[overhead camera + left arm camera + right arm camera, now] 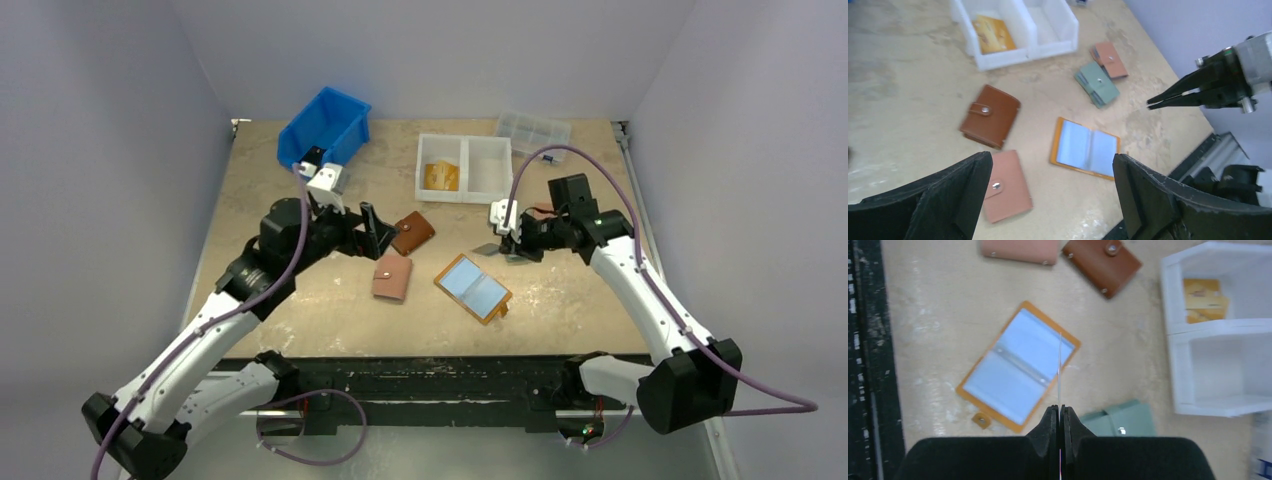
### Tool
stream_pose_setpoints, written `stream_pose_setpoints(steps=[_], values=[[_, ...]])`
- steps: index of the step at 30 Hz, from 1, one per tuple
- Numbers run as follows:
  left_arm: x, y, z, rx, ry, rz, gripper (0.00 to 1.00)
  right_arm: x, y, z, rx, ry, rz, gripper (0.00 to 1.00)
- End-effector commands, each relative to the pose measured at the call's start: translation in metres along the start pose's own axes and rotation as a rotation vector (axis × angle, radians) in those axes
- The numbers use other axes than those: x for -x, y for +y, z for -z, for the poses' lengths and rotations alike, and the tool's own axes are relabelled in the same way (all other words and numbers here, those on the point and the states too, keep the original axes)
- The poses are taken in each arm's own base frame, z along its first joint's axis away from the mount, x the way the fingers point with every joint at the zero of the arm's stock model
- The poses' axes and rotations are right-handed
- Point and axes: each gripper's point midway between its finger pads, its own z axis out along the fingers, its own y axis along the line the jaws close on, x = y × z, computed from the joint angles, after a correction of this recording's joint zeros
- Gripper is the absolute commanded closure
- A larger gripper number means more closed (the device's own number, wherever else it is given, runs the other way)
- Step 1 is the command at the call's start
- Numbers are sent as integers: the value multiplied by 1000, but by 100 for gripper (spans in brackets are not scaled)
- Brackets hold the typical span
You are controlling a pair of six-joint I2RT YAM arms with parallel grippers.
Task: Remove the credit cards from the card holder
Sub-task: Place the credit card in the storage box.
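Note:
The mustard-orange card holder [472,288] lies open on the table, its bluish clear sleeves facing up [1085,148] [1018,367]. My right gripper [1060,410] is shut on a thin pale credit card [1060,365], seen edge-on and held above the holder's right side. In the top view that gripper [508,246] hovers just right of and behind the holder. An orange-yellow credit card [440,175] [993,34] [1205,300] lies in the white tray's left compartment. My left gripper [370,232] [1052,165] stands open and empty, raised to the left of the holder.
A dark brown wallet [412,232] and a pink wallet [392,276] lie left of the holder. A green wallet [1097,83] and another pink one [1110,59] lie near the right arm. At the back stand a white two-compartment tray [466,190], a blue bin [325,125] and a clear box [533,130].

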Motion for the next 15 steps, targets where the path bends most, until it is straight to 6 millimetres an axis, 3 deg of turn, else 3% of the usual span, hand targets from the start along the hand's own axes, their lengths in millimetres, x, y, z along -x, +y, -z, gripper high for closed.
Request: stream_pose_setpoints(steps=[1,6,15], values=[[-9,54,27,266,24,-144,1,27,-50,35,-193,49,106,100],[-40,84,26,372,90,-174,1,60,-79,54,-281,25,161,100],[-42,94,31,427,94,-190,1,92,-126,57,-400,78,217,100]])
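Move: I hold the credit card in my right hand. From that hand, the left compartment of the storage box, where the yellow cards lie, is about 28 cm ahead, 10 cm left and 14 cm down. The open card holder is almost beneath, about 1 cm back and 3 cm left. The green holder is some 11 cm ahead, 8 cm right, and the brown one 13 cm ahead, 17 cm left. From my left hand, the compartment is about 28 cm ahead, 11 cm right. I keep the credit card pinched in my right fingers, lift it about 10 cm and carry it some 8 cm forward, closing the level gap to the storage box while the wrist tips up by nearly 20 degrees. Meanwhile my empty left hand draws off about 7 cm left, rising briefly before sinking 8 cm net, its fingers wide open and tilting more downward. ##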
